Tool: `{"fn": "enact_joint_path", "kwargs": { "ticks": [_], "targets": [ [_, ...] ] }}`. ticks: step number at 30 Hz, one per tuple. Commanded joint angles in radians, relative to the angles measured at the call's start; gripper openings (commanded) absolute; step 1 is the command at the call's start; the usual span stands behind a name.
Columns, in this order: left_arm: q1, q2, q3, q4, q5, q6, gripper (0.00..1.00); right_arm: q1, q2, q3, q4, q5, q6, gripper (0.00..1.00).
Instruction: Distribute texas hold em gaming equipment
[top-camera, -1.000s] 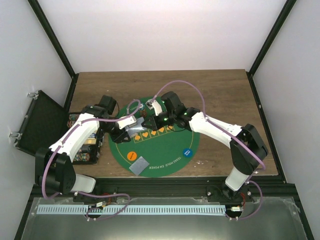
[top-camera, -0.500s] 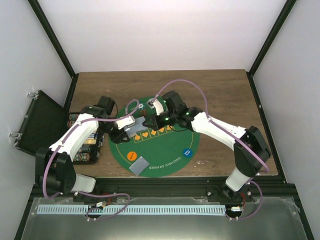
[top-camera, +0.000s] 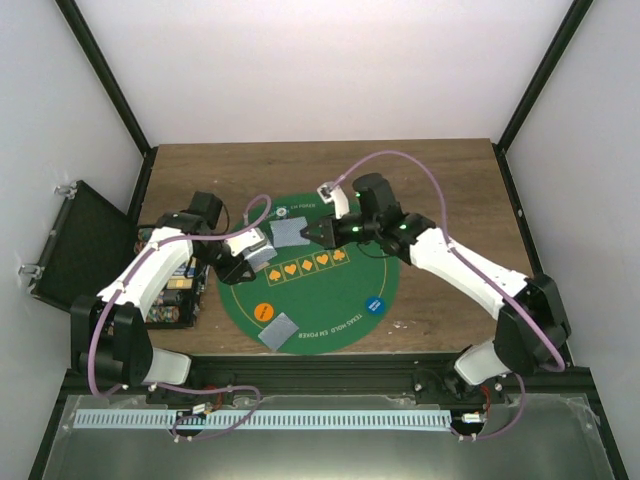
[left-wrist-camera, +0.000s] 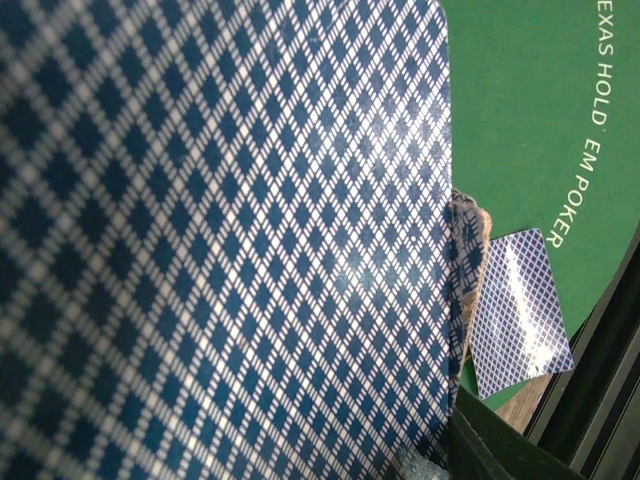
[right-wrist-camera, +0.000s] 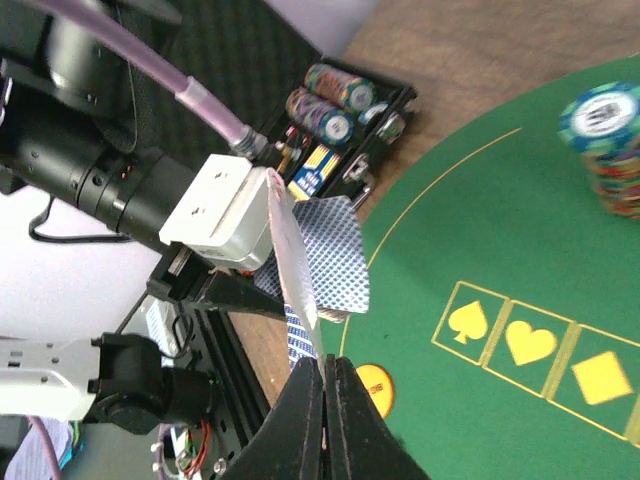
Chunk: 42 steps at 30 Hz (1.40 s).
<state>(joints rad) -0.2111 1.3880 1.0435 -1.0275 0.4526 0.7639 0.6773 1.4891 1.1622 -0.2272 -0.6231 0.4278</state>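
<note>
My left gripper (top-camera: 241, 267) is shut on a deck of playing cards (top-camera: 258, 250) at the left edge of the round green mat (top-camera: 340, 290). The deck's blue-patterned back (left-wrist-camera: 220, 240) fills the left wrist view and hides most of the fingers. My right gripper (top-camera: 306, 232) is shut on one card (top-camera: 291, 233), held above the mat just right of the deck. The right wrist view shows this card edge-on (right-wrist-camera: 293, 262) rising from the shut gripper (right-wrist-camera: 325, 366), with the deck (right-wrist-camera: 332, 255) behind it. One card (top-camera: 280, 330) lies face down at the mat's near edge. An orange disc (top-camera: 264, 311) and a blue disc (top-camera: 374, 305) lie on the mat.
A stack of chips (right-wrist-camera: 610, 150) stands on the far side of the mat. An open black case (top-camera: 172, 285) with chip rows (right-wrist-camera: 335, 100) sits left of the mat, its lid (top-camera: 75, 245) hanging off the table. Suit boxes (top-camera: 315, 263) cross the mat's middle.
My right gripper has drawn one card off the deck and moved right and away from the left gripper. The left gripper has stayed nearly still with the deck.
</note>
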Motion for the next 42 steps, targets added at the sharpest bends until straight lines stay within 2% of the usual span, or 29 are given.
{"fn": "enact_joint_path", "kwargs": {
  "ticks": [1,8,15,20,27,36,37,38,40,42],
  "targets": [
    [0.009,-0.004,-0.006,0.027,0.021,-0.008,0.46,-0.074,-0.096,-0.041,-0.031,0.066,0.065,0.01],
    [0.01,-0.019,-0.005,0.023,0.01,-0.017,0.46,-0.292,-0.273,-0.348,-0.143,0.161,0.151,0.01],
    [0.011,-0.038,-0.007,0.02,0.014,-0.023,0.46,-0.426,-0.351,-0.609,-0.087,0.183,0.232,0.01],
    [0.011,-0.042,-0.013,0.015,0.017,-0.019,0.47,-0.47,-0.343,-0.665,-0.055,0.244,0.258,0.01],
    [0.011,-0.047,-0.011,0.004,0.019,-0.015,0.46,-0.481,-0.283,-0.695,-0.002,0.221,0.319,0.01],
    [0.01,-0.05,-0.002,-0.007,0.017,-0.01,0.47,-0.483,-0.385,-0.772,-0.011,0.29,0.404,0.01],
    [0.011,-0.05,0.001,-0.008,0.019,-0.009,0.47,-0.484,-0.398,-0.774,-0.023,0.306,0.411,0.04],
    [0.011,-0.05,0.002,-0.011,0.019,-0.008,0.47,-0.485,-0.411,-0.774,-0.034,0.32,0.419,0.11],
    [0.009,-0.049,0.005,-0.017,0.024,-0.007,0.47,-0.485,-0.44,-0.774,-0.048,0.342,0.43,0.4],
    [0.009,-0.047,0.009,-0.024,0.031,-0.005,0.47,-0.486,-0.472,-0.769,-0.066,0.367,0.446,0.64]
  ]
}}
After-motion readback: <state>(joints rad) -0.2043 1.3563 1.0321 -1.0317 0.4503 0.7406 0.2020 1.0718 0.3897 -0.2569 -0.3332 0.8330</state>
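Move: The right hand's held card is bound for the mat's right edge, about 21 cm right of that hand, 2 cm back and 22 cm below. The blue button lies 3 cm left of that spot and 6 cm nearer; the printed club is 14 cm left of the spot and 7 cm farther out. From the left hand, still gripping the deck, the spot is roughly 37 cm right, 2 cm back and 11 cm below. Right hand swings its card some 24 cm right and 20 down to the mat's edge, clockwise, then opens. ##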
